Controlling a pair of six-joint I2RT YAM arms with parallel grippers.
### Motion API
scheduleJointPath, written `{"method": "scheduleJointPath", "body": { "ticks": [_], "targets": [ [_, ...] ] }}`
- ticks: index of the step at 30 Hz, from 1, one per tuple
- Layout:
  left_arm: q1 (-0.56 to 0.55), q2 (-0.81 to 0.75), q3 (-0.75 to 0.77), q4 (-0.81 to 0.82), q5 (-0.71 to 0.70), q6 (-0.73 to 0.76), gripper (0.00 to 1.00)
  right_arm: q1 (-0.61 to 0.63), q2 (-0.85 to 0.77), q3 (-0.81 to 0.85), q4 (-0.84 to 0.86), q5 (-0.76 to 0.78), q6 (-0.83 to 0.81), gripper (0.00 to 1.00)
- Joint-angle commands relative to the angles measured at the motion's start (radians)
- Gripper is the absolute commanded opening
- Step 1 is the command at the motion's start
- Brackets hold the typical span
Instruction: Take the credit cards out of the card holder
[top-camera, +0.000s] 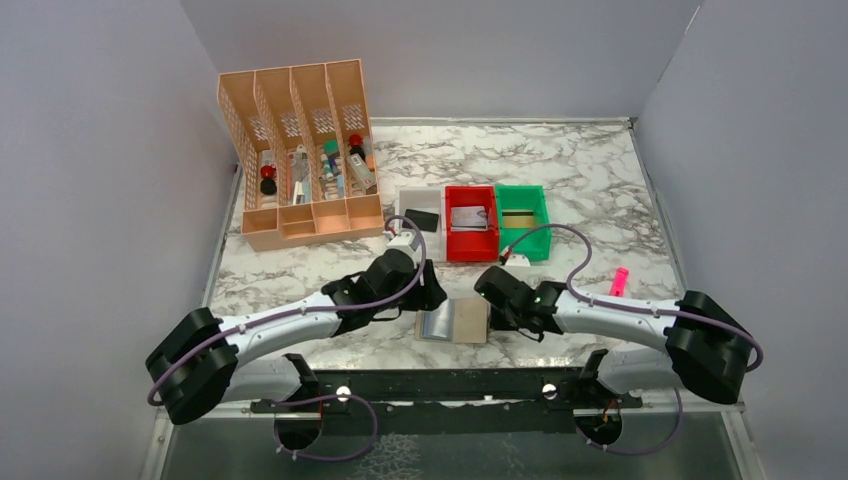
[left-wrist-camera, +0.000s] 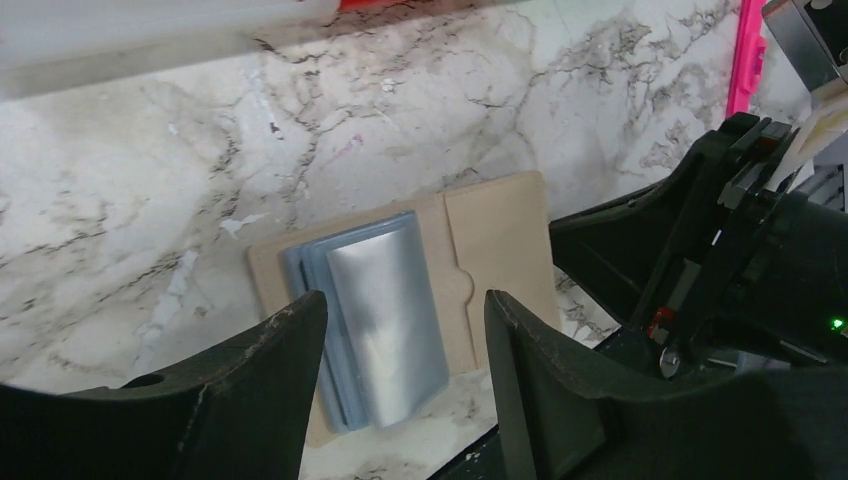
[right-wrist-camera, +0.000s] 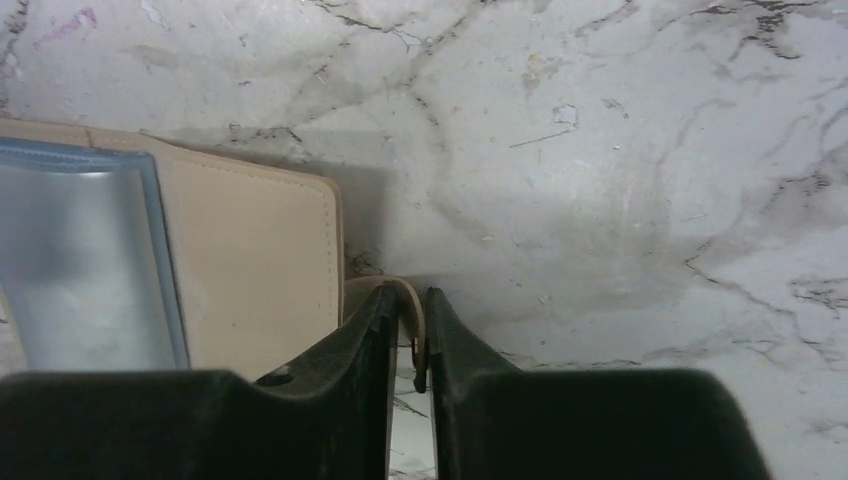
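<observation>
The card holder (top-camera: 466, 322) lies spread flat near the front edge, tan, with a shiny blue-grey panel (left-wrist-camera: 385, 320) on its left half. My left gripper (left-wrist-camera: 405, 300) hovers open just above that panel (top-camera: 437, 325), touching nothing. My right gripper (right-wrist-camera: 412, 295) is at the holder's right edge, its jaws almost together on the thin tan strap (right-wrist-camera: 400, 288) that curls up from it. A black credit card (top-camera: 422, 220) lies in the white bin, a silver one (top-camera: 468, 217) in the red bin, and a gold-and-dark striped one (top-camera: 517, 218) in the green bin.
An orange slotted organizer (top-camera: 300, 150) with small items stands at the back left. The white (top-camera: 408, 200), red (top-camera: 450, 245) and green (top-camera: 541, 215) bins sit in a row behind the grippers. A pink marker (top-camera: 620, 281) lies to the right. Grey walls close in on three sides.
</observation>
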Motion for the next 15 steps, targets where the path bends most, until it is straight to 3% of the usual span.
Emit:
{"method": "scheduleJointPath", "body": {
  "ticks": [1, 5, 9, 15],
  "targets": [
    [-0.002, 0.064, 0.037, 0.059, 0.109, 0.018, 0.61, -0.003, -0.052, 0.007, -0.096, 0.063, 0.008, 0.28],
    [-0.002, 0.070, 0.018, 0.083, 0.091, -0.004, 0.61, -0.003, -0.160, 0.044, -0.123, 0.075, -0.041, 0.40],
    [-0.001, 0.088, 0.031, 0.056, 0.080, -0.003, 0.61, -0.002, -0.230, 0.088, -0.079, -0.001, -0.159, 0.42],
    [-0.001, 0.059, 0.017, 0.032, 0.039, -0.002, 0.61, -0.003, -0.232, 0.152, 0.008, -0.100, -0.191, 0.51]
  ]
}}
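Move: The open card holder lies flat with its middle about 10 cm to the right hand's left, level with it fore and aft and about 1 cm lower; the fingers are still at its strap. From that hand the red bin stands some 22 cm ahead and 6 cm left, the green bin as far ahead and 5 cm right. From the left hand, the card holder's middle is about 4 cm right, 1 cm back and 8 cm below. Upward goes the right hand, about 9 cm, once its fingers have spread and let go of the card holder's strap; it slips slightly right at first, then swings some 3 cm left towards the space above the holder's right edge, fingertips tilting up and outward. The open left hand eases about 1.5 cm right and down towards the holder. ##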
